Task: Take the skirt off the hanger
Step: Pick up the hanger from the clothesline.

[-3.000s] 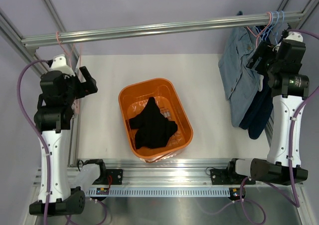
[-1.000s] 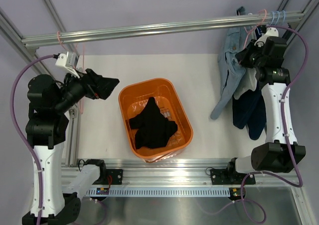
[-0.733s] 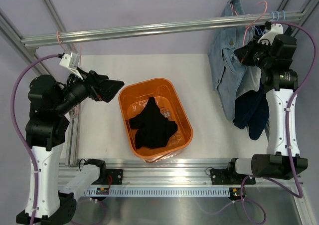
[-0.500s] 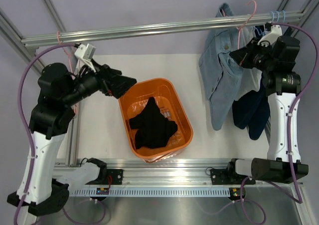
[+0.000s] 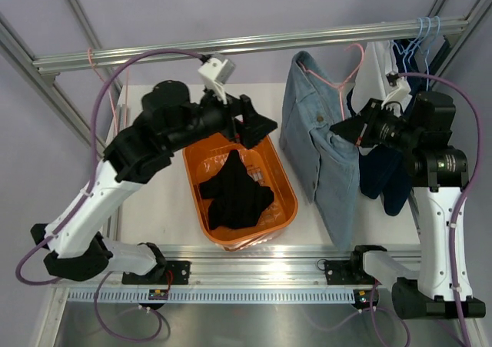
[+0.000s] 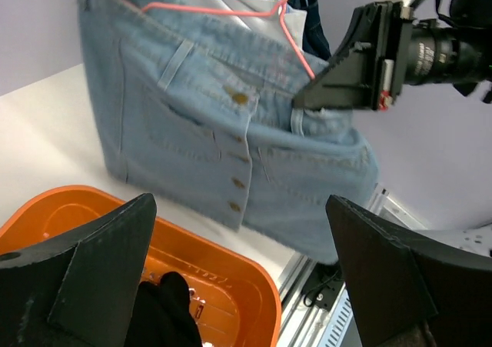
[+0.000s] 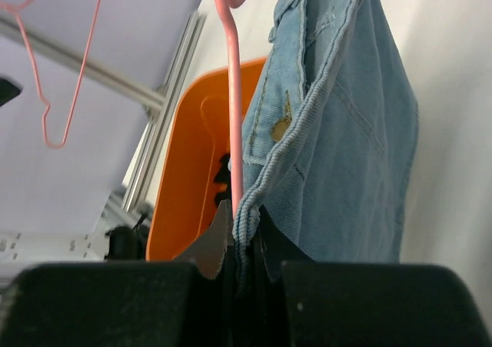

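The light-blue denim skirt (image 5: 323, 158) hangs on the pink hanger (image 5: 339, 80), held away from the rail above the table, right of the basket. My right gripper (image 5: 344, 130) is shut on the skirt's waistband and the hanger wire. In the right wrist view its jaws (image 7: 244, 222) pinch the waistband seam of the skirt (image 7: 346, 147) beside the hanger (image 7: 234, 93). My left gripper (image 5: 260, 130) is open and empty over the basket's far rim, left of the skirt. In the left wrist view the left gripper (image 6: 240, 202) faces the skirt's (image 6: 192, 124) buttons and the hanger (image 6: 231, 7).
An orange basket (image 5: 286, 184) holds a black garment (image 5: 231, 197) mid-table. Dark navy jeans (image 5: 388, 181) and a white garment (image 5: 377, 66) hang at the right on light-blue hangers (image 5: 427, 31). The rail (image 5: 231, 47) crosses the back, with pink hangers (image 5: 94, 58) at its left.
My right gripper has carried the skirt and hanger off the rail, left and toward the front. My left arm has swung right over the basket toward the skirt.
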Tool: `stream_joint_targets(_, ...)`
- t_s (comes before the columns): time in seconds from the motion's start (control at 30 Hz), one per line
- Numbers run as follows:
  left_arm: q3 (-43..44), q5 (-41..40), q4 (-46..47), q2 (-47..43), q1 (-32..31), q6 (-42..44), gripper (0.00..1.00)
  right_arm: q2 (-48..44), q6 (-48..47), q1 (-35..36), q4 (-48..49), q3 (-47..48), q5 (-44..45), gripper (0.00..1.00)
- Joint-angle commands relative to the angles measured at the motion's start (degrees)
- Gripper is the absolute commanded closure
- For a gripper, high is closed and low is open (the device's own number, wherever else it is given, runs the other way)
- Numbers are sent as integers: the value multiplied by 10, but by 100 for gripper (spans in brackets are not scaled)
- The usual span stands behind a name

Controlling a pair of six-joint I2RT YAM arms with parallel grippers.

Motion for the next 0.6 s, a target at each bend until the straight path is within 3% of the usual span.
stream_joint_targets(0.0,31,-108,72,41,-51,16,3,-39,9,24,0,-20,-48,100)
stream_joint_targets(0.23,171,-165,47,171,-123,31,3,-84,5,35,-48,-50,-86,100)
stream_joint_targets(0.57,256,-164,38,260,-142,21,4,-97,-3,58,-92,-42,-109,100)
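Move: The neck of the pink hanger, already off the clothesline, is about 16 cm to the right of the open left gripper and 9 cm ahead, near its height. The right gripper, pinching the hanger and denim skirt waistband, is some 16 cm to the left gripper's right, level fore and aft and 6 cm lower. From the right gripper the neck lies 9 cm ahead, straight in line and 6 cm higher. Bring the left gripper about 13 cm to the right, easing to a stop beside the pink hanger's neck, fingers kept wide open around its line without closing. Meanwhile keep the right gripper's pinch on hanger and waistband and draw them back from the clothesline about 9 cm, drifting a little left and down and turning some 10 degrees counter-clockwise. ##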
